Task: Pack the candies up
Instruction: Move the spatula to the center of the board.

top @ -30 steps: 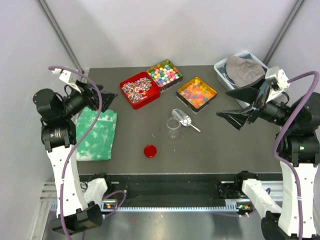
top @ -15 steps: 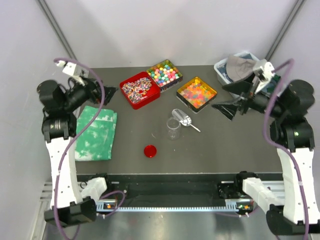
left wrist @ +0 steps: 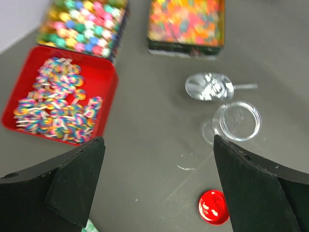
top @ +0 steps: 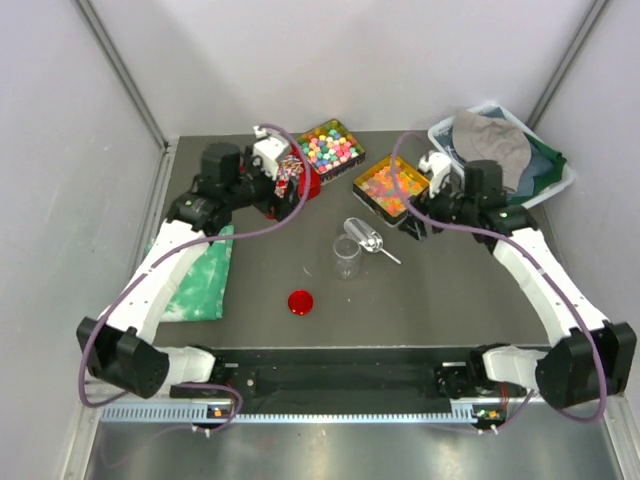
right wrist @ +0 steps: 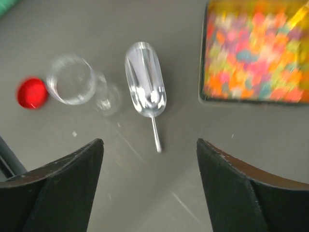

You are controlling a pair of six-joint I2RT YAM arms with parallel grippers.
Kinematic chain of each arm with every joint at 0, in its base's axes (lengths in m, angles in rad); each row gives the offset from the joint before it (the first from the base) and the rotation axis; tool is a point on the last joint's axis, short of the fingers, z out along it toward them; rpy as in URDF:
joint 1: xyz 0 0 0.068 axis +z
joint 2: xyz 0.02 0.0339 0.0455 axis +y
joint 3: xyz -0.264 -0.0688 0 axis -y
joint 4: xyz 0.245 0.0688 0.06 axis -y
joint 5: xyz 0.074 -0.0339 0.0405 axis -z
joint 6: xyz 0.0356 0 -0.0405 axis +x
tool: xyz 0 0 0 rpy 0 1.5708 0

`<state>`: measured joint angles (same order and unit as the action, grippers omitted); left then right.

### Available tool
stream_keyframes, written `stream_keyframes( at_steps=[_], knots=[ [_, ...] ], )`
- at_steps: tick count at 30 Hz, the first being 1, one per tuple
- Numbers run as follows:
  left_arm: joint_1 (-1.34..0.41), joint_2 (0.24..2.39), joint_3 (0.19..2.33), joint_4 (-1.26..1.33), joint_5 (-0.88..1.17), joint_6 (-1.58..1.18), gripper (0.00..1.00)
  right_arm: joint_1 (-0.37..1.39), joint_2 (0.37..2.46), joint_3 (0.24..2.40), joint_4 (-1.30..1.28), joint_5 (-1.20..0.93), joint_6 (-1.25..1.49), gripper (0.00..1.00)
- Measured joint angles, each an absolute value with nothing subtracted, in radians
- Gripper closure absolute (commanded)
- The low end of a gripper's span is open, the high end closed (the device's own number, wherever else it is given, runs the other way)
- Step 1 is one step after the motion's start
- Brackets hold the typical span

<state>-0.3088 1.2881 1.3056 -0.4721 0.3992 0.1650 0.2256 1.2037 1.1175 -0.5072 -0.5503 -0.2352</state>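
The candies [top: 393,185] are tiny glossy orange, pink, yellow and green pieces filling a gold tin; they also show in the left wrist view [left wrist: 186,21] and the right wrist view [right wrist: 256,50]. A clear jar [top: 347,257] stands open at mid-table beside a metal scoop [top: 366,237], with a red lid [top: 300,302] in front. My left gripper [top: 285,190] hangs open over the red tin's near side, nothing between its fingers [left wrist: 158,145]. My right gripper [top: 415,222] is open just right of the scoop's handle [right wrist: 156,137] and holds nothing [right wrist: 149,142].
A red tin of striped wrapped sweets [top: 262,176] and a tin of pastel balls [top: 328,146] stand at the back. A green cloth [top: 195,270] lies at the left. A bin with grey cloth [top: 500,150] sits at the back right.
Both arms have swung in from the table's sides towards the middle. The left gripper now hangs by the red tin, the right one by the candy tin and scoop.
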Motion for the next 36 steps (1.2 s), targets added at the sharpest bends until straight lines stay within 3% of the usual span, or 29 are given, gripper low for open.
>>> stream_keyframes(
  at_steps=[8, 17, 25, 36],
  knots=[
    [-0.431, 1.34, 1.223, -0.444, 0.35, 0.244, 0.01, 0.282, 1.274, 0.928, -0.447, -0.421, -0.36, 0.34],
    [-0.438, 1.368, 1.159, -0.349, 0.379, 0.258, 0.01, 0.362, 1.413, 0.897, -0.339, -0.332, -0.39, 0.49],
    [-0.438, 1.379, 1.157, -0.328, 0.411, 0.26, 0.01, 0.377, 1.56, 0.9, -0.275, -0.298, -0.373, 0.51],
    [-0.438, 1.379, 1.157, -0.315, 0.39, 0.26, 0.01, 0.423, 1.601, 0.916, -0.237, -0.285, -0.354, 0.51]
  ],
)
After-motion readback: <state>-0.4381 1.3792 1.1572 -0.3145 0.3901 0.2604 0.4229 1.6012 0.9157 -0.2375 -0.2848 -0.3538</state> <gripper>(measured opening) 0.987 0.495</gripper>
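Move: For the right hand, the spatula's middle lies about 5 cm ahead and 8 cm to its left, some 21 cm down. The spatula's handle is nearer, about 1 cm ahead and 3 cm left. The glass jar stands 3 cm back and 15 cm left of this hand; the gummy tin is roughly 19 cm ahead and 3 cm left. From the left hand, the spatula lies about 24 cm right, 1 cm ahead and 26 cm below. Down, almost straight, the right hand sinks some 19 cm onto the spatula's handle, slowing low down and easing about 3 cm left. Its fingers tip some 20 degrees steeper and narrow from nearly wide to half open, one each side of the handle. The empty, wide-open left hand drops 7 cm and shifts 5 cm right, turning slightly clockwise. ##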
